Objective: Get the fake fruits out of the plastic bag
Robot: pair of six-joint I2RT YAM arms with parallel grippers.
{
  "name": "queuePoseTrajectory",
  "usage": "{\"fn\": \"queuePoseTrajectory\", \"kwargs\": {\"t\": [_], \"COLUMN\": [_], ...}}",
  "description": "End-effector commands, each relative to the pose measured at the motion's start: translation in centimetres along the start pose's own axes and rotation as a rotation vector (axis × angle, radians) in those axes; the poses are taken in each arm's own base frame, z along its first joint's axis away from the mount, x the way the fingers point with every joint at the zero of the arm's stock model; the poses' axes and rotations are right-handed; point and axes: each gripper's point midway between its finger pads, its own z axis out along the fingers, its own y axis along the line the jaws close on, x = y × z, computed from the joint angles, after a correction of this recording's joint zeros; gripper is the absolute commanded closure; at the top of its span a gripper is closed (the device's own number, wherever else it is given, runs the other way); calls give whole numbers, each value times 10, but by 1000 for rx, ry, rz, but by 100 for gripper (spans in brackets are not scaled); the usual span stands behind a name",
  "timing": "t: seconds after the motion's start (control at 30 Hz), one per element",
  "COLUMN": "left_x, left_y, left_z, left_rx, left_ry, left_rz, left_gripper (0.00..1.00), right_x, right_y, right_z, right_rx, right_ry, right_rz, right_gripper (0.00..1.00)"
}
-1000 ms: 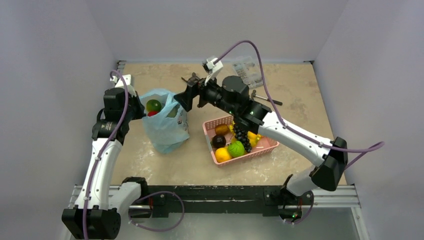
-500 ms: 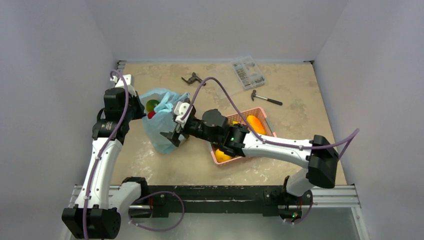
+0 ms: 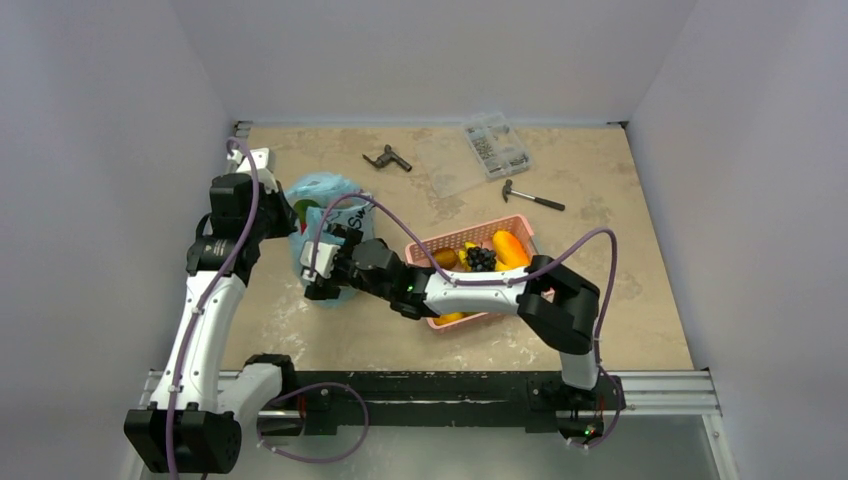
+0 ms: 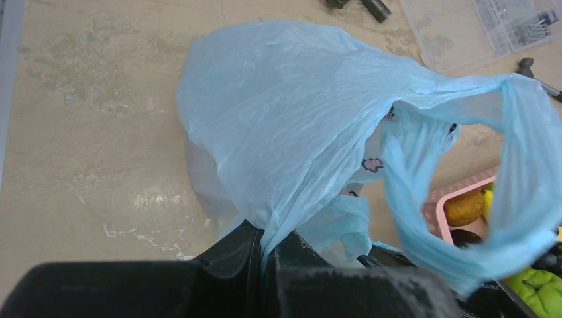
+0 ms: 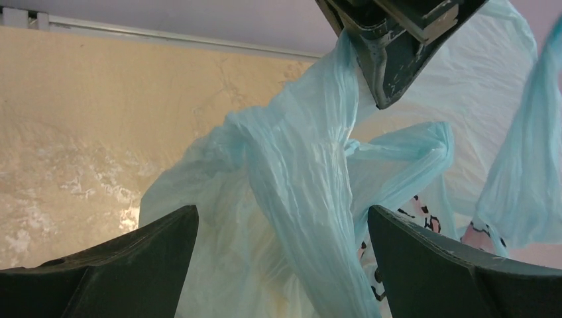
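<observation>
The pale blue plastic bag [image 3: 330, 225] stands at the table's left. My left gripper [image 3: 277, 222] is shut on its upper edge, and in the left wrist view the film [image 4: 285, 119] rises out of the closed jaws [image 4: 268, 255]. My right gripper [image 3: 316, 276] is low at the bag's near side. It is open, its fingers [image 5: 152, 255] wide apart with a twisted strand of the bag [image 5: 311, 199] between them, untouched. The left gripper's fingertips [image 5: 391, 46] pinch the bag above. The fake fruits are partly hidden by the film; some green and red shows in the bag's mouth.
A pink basket [image 3: 515, 220] with an orange fruit, dark grapes and a lime-green fruit [image 4: 540, 288] stands right of the bag, under the right forearm. At the back lie a hammer [image 3: 533, 197], a clear parts box [image 3: 497, 143] and a black tool [image 3: 387, 158].
The right arm swung from behind the bag, over the basket, down to the bag's near side, its gripper staying open. The left gripper kept its hold; the bag's mouth sagged over the fruits.
</observation>
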Motion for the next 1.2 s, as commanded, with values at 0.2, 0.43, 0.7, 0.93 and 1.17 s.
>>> {"fn": "queuePoseTrajectory", "kwargs": {"t": [0.2, 0.43, 0.7, 0.93, 1.17], "left_x": [-19, -23, -25, -26, -24], "left_y": [1, 13, 17, 7, 6], "left_z": [-3, -12, -13, -14, -13], "left_rx": [-11, -82, -99, -43, -39], "left_ry": [-69, -115, -130, -138, -134], "left_rz": [-5, -4, 3, 10, -8], "left_gripper": [100, 100, 100, 100, 100], "right_x": [-81, -74, -103, -159, -171], "right_y": [-43, -38, -32, -55, -48], "right_z": [-31, -80, -160, -160, -100], "right_rx": [119, 67, -89, -83, -78], "right_ry": [-223, -176, -181, -258, -379], "right_rz": [48, 194, 285, 325, 185], "right_gripper": [1, 1, 1, 1, 1]}}
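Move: The open right hand hovers over the plastic bag, whose middle lies about 5 cm ahead, 2 cm right and 12 cm below. The green fruit in its mouth is some 11 cm ahead, 3 cm left and 10 cm below; the pink basket is about 29 cm right, 4 cm ahead and 16 cm below. From the left hand, already shut on the rim, the bag's middle is 10 cm right, 1 cm ahead and 14 cm below. The open right hand, bag handle draped over it, rises nearly 20 cm, swinging right, back, then partly left. ##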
